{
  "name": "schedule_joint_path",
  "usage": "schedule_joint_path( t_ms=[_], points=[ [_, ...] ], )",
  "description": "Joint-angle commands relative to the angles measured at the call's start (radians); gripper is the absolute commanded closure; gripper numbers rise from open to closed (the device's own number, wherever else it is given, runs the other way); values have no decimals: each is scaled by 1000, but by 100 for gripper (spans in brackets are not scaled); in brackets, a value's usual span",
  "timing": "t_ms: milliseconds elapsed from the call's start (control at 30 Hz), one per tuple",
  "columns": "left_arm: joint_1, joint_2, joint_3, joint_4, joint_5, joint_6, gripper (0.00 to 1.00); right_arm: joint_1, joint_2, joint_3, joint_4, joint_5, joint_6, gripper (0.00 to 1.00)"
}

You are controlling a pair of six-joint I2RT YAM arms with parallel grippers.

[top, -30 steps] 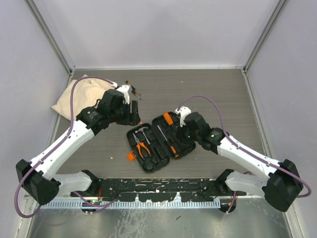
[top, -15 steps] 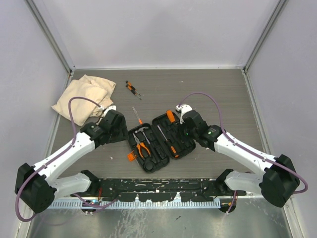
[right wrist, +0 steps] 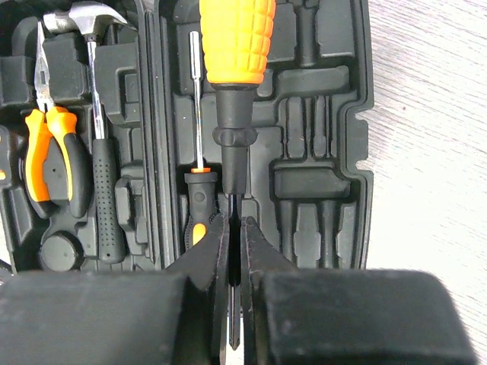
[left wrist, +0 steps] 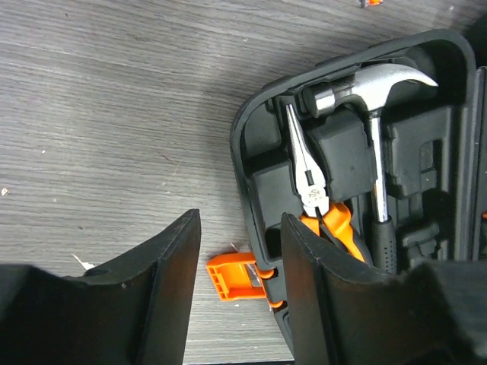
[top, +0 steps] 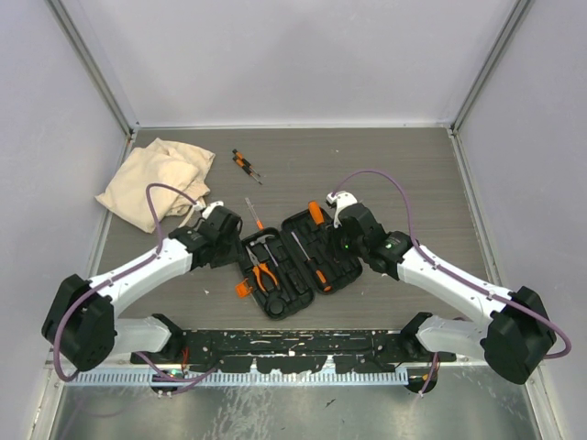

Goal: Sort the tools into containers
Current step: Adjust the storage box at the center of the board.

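Note:
An open black tool case (top: 323, 275) lies mid-table. Its left half holds orange-handled pliers (left wrist: 319, 207) and a small hammer (left wrist: 374, 91); its right half holds a slim screwdriver (right wrist: 198, 114). My right gripper (right wrist: 234, 228) is shut on the steel shaft of a big orange-handled screwdriver (right wrist: 236, 46), which hangs over the right half. My left gripper (left wrist: 240, 281) is open, its fingers standing either side of the case's left rim and orange latch (left wrist: 232, 280), gripping nothing. One loose screwdriver (top: 253, 213) lies just behind the case. Two small ones (top: 244, 163) lie farther back.
A crumpled beige cloth bag (top: 156, 179) sits at the back left of the table. Grey walls with metal frame posts close in the table on three sides. The arm bases and a cable rail run along the near edge.
My left arm has pulled back from near the cloth bag to the case's left edge, revealing a screwdriver on the table behind the case; its jaws have narrowed. The right arm has barely shifted.

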Motion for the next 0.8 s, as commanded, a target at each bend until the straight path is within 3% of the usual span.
schedule_joint_path(
  t_ms=[0, 433, 767],
  points=[
    [6, 63, 11, 64, -1, -13, 54, 2, -31, 7, 59, 11, 11, 100],
    [6, 172, -13, 121, 20, -4, 60, 2, -30, -4, 60, 17, 9, 100],
    [31, 226, 5, 126, 22, 47, 85, 1, -37, -5, 57, 23, 9, 99]
  ],
)
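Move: The storage box's left rim, where the left fingers will shut, is some 2 cm ahead of the left hand, 2 cm to its right and 3 cm below. From that hand the orange latch lies about 5 cm back and 3 cm right, the pliers 3 cm back and 7 cm right, the hammer head 4 cm ahead and 8 cm right. The right hand, holding the orange screwdriver, has the rim about 19 cm to its left, roughly level forward and some 6 cm below. Down first, about 3 cm, the left hand sinks beside the storage box, then eases roughly 2 cm forward and 1.5 cm right. Its fingers close from half open to nearly shut astride the left wall, one outside and one inside, pinching it beside the pliers. The right hand stays put over the box and keeps its grip on the orange screwdriver. ##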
